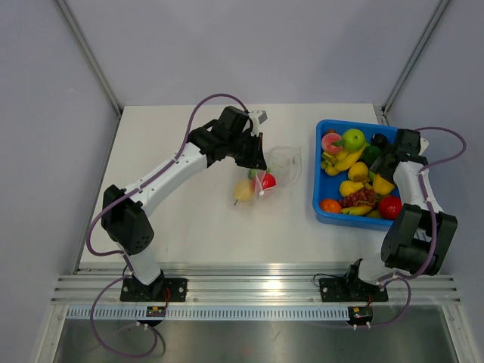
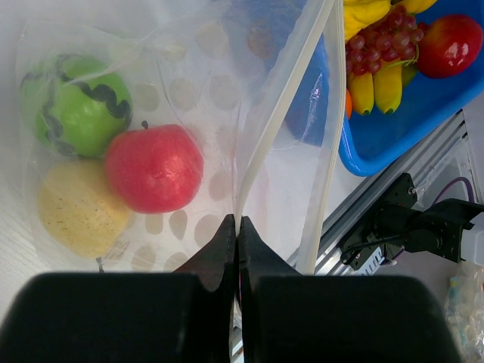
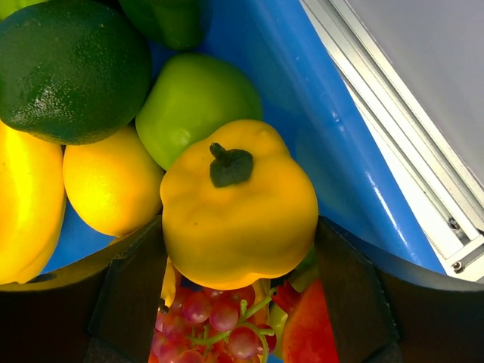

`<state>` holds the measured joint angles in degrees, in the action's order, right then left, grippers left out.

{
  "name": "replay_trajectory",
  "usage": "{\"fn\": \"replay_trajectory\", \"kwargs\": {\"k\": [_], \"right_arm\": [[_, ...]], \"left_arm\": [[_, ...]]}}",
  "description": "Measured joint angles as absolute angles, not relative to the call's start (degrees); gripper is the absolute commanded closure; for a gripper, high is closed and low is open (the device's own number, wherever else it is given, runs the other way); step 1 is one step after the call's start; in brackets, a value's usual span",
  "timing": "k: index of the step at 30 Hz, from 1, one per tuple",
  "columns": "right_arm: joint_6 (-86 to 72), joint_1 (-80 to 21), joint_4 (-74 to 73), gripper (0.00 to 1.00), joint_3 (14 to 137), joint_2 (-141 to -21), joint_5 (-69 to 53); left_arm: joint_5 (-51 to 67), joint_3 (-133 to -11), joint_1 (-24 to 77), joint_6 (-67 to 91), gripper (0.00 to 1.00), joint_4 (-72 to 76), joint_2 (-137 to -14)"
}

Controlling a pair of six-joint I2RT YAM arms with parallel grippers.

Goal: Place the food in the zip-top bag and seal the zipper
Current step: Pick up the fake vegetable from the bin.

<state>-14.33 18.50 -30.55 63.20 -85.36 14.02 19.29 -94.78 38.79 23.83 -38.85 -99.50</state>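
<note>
The clear zip-top bag (image 1: pixel 286 161) lies at mid-table. It holds a red apple (image 2: pixel 153 168), a green striped fruit (image 2: pixel 79 110) and a pale yellow fruit (image 2: pixel 76 208). My left gripper (image 2: pixel 238 221) is shut on the bag's mouth edge, pinching the white zipper strip (image 2: pixel 278 117); it also shows in the top view (image 1: pixel 259 162). My right gripper (image 3: pixel 240 227) is down inside the blue bin (image 1: pixel 319 203), its fingers pressed on both sides of a yellow bell pepper (image 3: pixel 238 200), which also shows in the top view (image 1: pixel 382 184).
The bin holds several more toy foods: bananas (image 1: pixel 346 160), red grapes (image 3: pixel 208 318), a lemon (image 3: pixel 110 181), a green apple (image 3: pixel 197 98), a dark lime (image 3: pixel 72 68) and a red fruit (image 1: pixel 389 206). The bin wall (image 3: pixel 333 128) is close on the right.
</note>
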Motion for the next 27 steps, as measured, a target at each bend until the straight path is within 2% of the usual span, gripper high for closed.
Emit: {"fn": "replay_trajectory", "kwargs": {"k": [1,2,5,13,21,27], "right_arm": [[-14.44,18.5,-30.55,0.37,63.2,-85.36,14.02],[-14.52,18.5,-30.63,0.5,63.2,-85.36,14.04],[-14.81,18.5,-31.4,0.62,63.55,-85.36,14.04],[-16.73,18.5,-38.37,0.64,67.96,-78.83,11.94],[-18.65,18.52,-42.87,0.64,72.51,-67.18,2.31],[-19.27,18.31,-45.54,0.64,74.17,-64.6,-6.42]], "left_arm": [[19.29,-94.78,38.79,23.83,1.0,-38.85,-99.5],[19.27,-94.78,38.79,23.83,1.0,-38.87,-99.5],[19.27,-94.78,38.79,23.83,1.0,-38.85,-99.5],[19.27,-94.8,38.79,23.86,1.0,-38.87,-99.5],[19.66,-101.38,38.79,23.86,1.0,-40.58,-102.24],[21.43,-104.47,38.85,24.67,1.0,-40.6,-104.55]]}}
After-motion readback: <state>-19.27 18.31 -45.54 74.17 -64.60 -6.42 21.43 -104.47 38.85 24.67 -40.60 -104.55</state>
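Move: The yellow bell pepper is already between the right hand's pads, down in the bin; the bag's open mouth lies about 37 cm to this hand's left, about level fore and aft, some 7 cm higher. Under the pepper's far side, 4 cm ahead and 5 lower, sits a green apple; the red fruit is some 9 cm back and 3 right, the grapes 6 back and 7 left, both a little lower. From the left hand the pepper is about 44 cm right, 2 ahead, 10 lower. Keeping its side-to-side pinch on the yellow pepper, the right hand lifts it steeply, about 15 cm up out of the bin, and on the way swings some 8 cm left towards the bag with a slight draw back, while the wrist tilts the fingers outward and up and turns a little counter-clockwise, some 25 degrees in all. Late in the lift the left hand, still pinching the bag's rim with shut fingers, eases up, to the right and forward by 3 to 4 cm. ##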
